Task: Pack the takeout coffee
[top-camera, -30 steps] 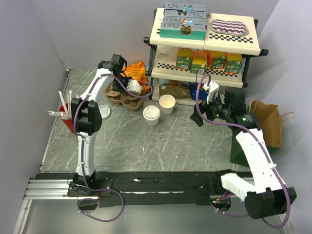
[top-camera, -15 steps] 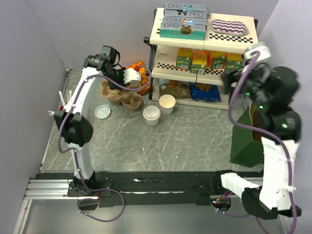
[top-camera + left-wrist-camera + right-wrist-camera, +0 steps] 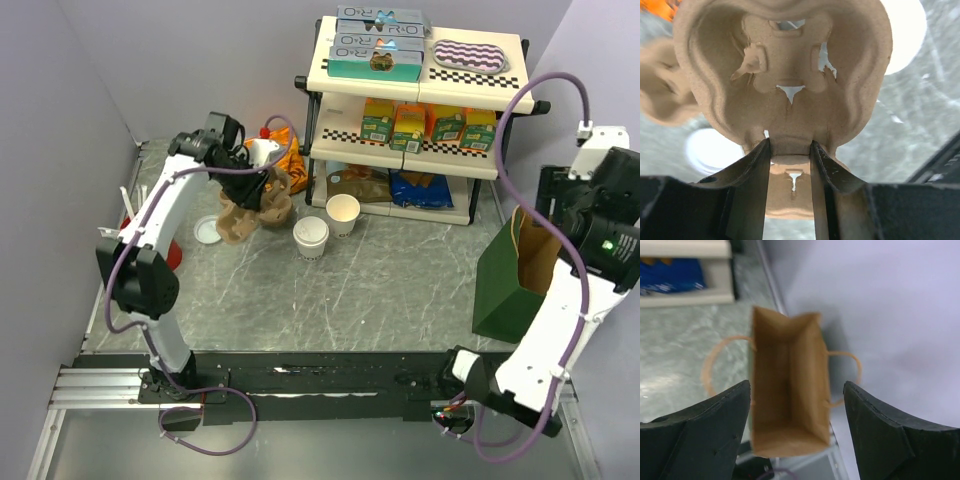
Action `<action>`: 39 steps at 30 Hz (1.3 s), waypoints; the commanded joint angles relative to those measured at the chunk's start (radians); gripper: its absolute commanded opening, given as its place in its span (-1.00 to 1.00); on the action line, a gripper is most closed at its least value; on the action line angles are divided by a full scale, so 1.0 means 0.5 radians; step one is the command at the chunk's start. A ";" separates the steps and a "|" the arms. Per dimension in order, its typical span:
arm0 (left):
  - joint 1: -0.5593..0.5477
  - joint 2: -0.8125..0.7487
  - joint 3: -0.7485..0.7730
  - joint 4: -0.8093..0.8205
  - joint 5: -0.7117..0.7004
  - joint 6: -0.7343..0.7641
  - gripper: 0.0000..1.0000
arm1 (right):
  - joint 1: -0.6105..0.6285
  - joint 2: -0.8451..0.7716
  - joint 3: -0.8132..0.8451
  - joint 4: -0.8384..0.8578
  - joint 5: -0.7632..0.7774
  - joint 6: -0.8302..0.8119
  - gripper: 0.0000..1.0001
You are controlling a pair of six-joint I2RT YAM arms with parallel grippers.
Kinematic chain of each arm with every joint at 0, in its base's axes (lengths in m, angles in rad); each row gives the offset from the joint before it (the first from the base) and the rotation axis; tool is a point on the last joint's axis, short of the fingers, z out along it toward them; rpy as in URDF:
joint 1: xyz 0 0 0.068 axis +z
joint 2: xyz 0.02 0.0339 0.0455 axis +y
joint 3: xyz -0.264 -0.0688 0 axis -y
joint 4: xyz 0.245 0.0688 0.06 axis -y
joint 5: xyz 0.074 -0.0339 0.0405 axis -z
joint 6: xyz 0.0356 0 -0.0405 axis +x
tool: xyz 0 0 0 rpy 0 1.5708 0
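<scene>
The takeout coffee, a cream cup with a white lid, stands on the table in front of the shelf. A like cup without a lid stands just behind it. My left gripper is shut on the middle ridge of the brown pulp cup carrier, which hangs tilted just left of the lidded cup. In the left wrist view the carrier fills the picture. My right gripper is open and empty, high above the open paper bag.
The green and brown bag stands at the right edge of the table. A loose white lid lies left of the carrier. A three-tier shelf with boxes and cartons fills the back. A red holder with straws sits by the left wall.
My left gripper raised the carrier a little, left of the lidded cup. My right arm swung from mid-table up and right, over the bag.
</scene>
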 commanded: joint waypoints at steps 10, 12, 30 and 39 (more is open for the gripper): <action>-0.002 -0.389 -0.169 0.456 0.156 -0.501 -0.99 | -0.505 0.080 -0.530 -0.190 -0.038 -0.174 0.67; -0.002 -0.380 -0.132 0.423 0.162 -0.504 -0.99 | -0.560 0.105 -0.582 -0.129 -0.063 -0.196 0.65; -0.084 -0.635 0.042 0.690 0.586 -0.327 -0.99 | -0.603 0.072 -0.886 0.157 -0.302 -0.457 -0.90; -0.505 -0.674 0.144 0.625 0.638 0.038 -0.99 | -0.463 -0.360 -1.030 -0.085 -0.645 -0.730 -0.99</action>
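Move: Over the green paper bag, the open right hand has the bag's right rim about 7 cm to its right, 2 cm back and 16 cm below; the blue packet lies some 27 cm ahead, 21 cm left and 35 cm down. From the left hand, already holding a carrier, the bag is roughly 58 cm right and 20 cm back. The lidded cup is about 12 cm right of that hand, level with it, and the open cup 19 cm right and 5 cm ahead, both some 13 cm below. Dropping about 16 cm and swinging 7 cm right, the right hand tips its fingers further down and shuts them on the bag's right rim, then draws that rim left and slightly up. Meanwhile the left hand keeps its pinch on the carrier and lifts it some 20 cm, drifting right and, late on, back as the wrist tilts. ##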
